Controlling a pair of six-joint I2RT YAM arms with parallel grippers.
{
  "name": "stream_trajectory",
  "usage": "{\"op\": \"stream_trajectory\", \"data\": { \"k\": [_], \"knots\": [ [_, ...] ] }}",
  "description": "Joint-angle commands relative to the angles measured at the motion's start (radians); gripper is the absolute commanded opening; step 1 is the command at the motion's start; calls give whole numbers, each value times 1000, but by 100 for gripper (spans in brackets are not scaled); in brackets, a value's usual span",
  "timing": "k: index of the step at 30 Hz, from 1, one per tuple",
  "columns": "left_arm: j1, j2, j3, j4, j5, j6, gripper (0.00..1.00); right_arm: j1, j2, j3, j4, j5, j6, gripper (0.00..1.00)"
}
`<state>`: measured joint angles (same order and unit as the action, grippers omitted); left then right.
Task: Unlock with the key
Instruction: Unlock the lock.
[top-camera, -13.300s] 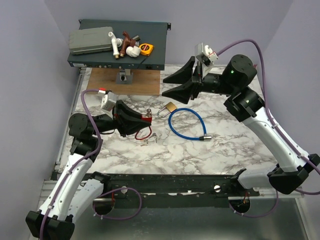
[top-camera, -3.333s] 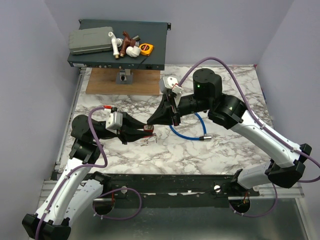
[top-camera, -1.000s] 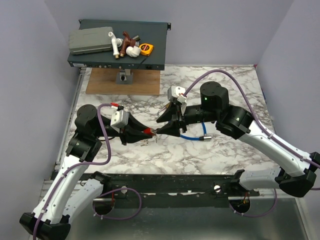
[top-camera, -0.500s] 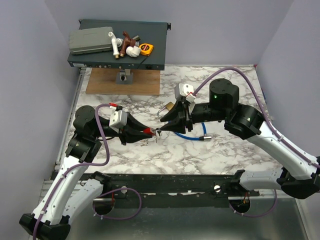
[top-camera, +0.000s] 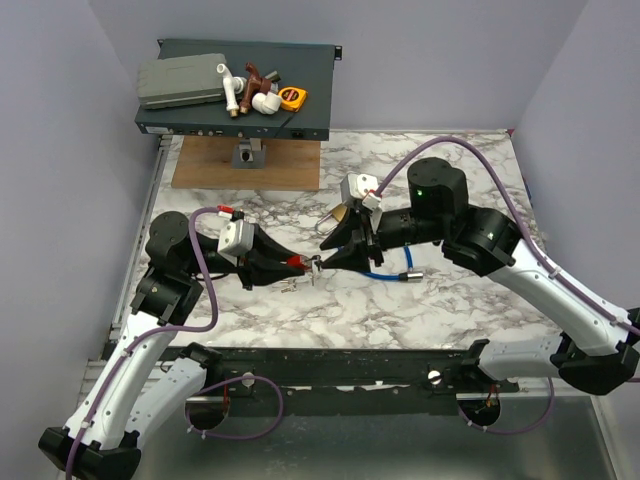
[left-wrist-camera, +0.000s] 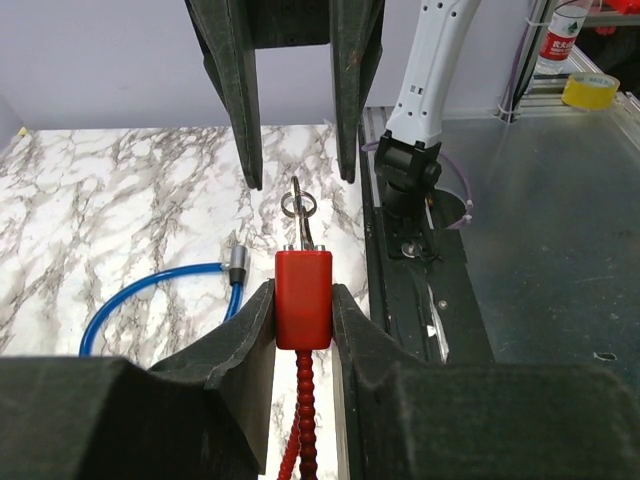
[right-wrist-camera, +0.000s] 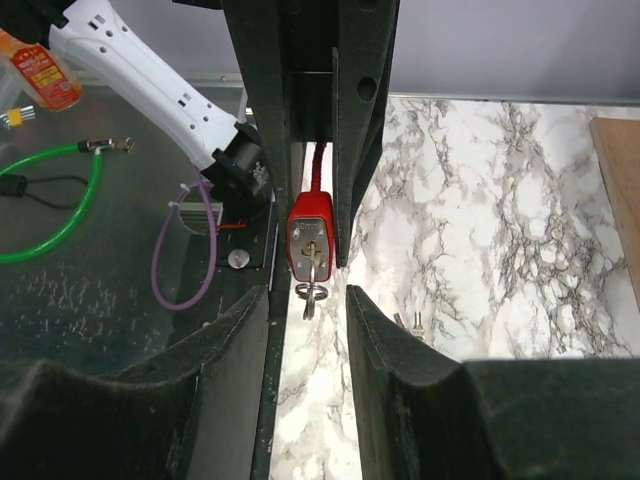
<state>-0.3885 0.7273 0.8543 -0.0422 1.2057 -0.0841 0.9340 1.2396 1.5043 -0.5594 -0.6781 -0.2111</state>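
My left gripper (top-camera: 292, 265) (left-wrist-camera: 303, 295) is shut on a small red lock body (left-wrist-camera: 303, 298) with a red beaded cord hanging below it, held above the marble table. A tiny silver key (left-wrist-camera: 298, 215) with a ring sticks out of the lock's keyhole face; it also shows in the right wrist view (right-wrist-camera: 310, 290). My right gripper (top-camera: 325, 253) (right-wrist-camera: 308, 330) is open. Its fingers (left-wrist-camera: 238, 110) stand on either side of the key's ring without touching it.
A blue cable lock (top-camera: 385, 270) lies on the marble under my right wrist. A brass padlock (top-camera: 341, 212) is partly hidden behind it. Loose small keys (top-camera: 290, 284) lie below the left gripper. A dark tray (top-camera: 310, 110) of parts stands at the back.
My right arm came over from the back right to face the left gripper. In the last half second its wrist shifted slightly left. The left gripper still holds the red lock.
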Motion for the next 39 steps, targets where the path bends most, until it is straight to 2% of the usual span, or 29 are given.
{"op": "stream_trajectory", "data": {
  "k": [1, 13, 20, 31, 39],
  "knots": [
    [-4, -8, 5, 67, 21, -20, 0, -1, 16, 27, 34, -21, -12, 39],
    [-4, -14, -6, 80, 25, -28, 0, 0, 30, 49, 39, -44, -13, 27],
    [-3, -20, -6, 80, 20, -31, 0, -1, 39, 71, 18, -53, -24, 11],
    [-4, -23, -9, 93, 20, -41, 0, -1, 43, 62, 18, -50, -24, 10],
    [-4, -25, -9, 97, 11, -42, 0, -1, 50, 52, 18, -67, -20, 4]
  ]
}}
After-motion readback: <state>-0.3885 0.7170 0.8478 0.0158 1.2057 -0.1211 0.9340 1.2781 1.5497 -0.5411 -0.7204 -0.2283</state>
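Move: The key's head, standing out of the red lock, is about 2 cm to the left of the right hand, straight ahead and at its height. The lock body sits roughly 6 cm to that hand's left, held in the left fingers. On the table some 22 cm below, loose keys lie about 8 cm ahead and 10 cm left of the right hand, and the blue hose end about 9 cm ahead and 20 cm right. From the left hand, the key's head is about 5 cm right. The key's head, already between the right hand's open fingertips, gets pinched from its front and back sides. The right hand eases about 1 cm left towards the lock, then rises roughly 1.5 cm while its fingers close almost fully, hardly turning. The left hand keeps its grip on the lock, all but still. ##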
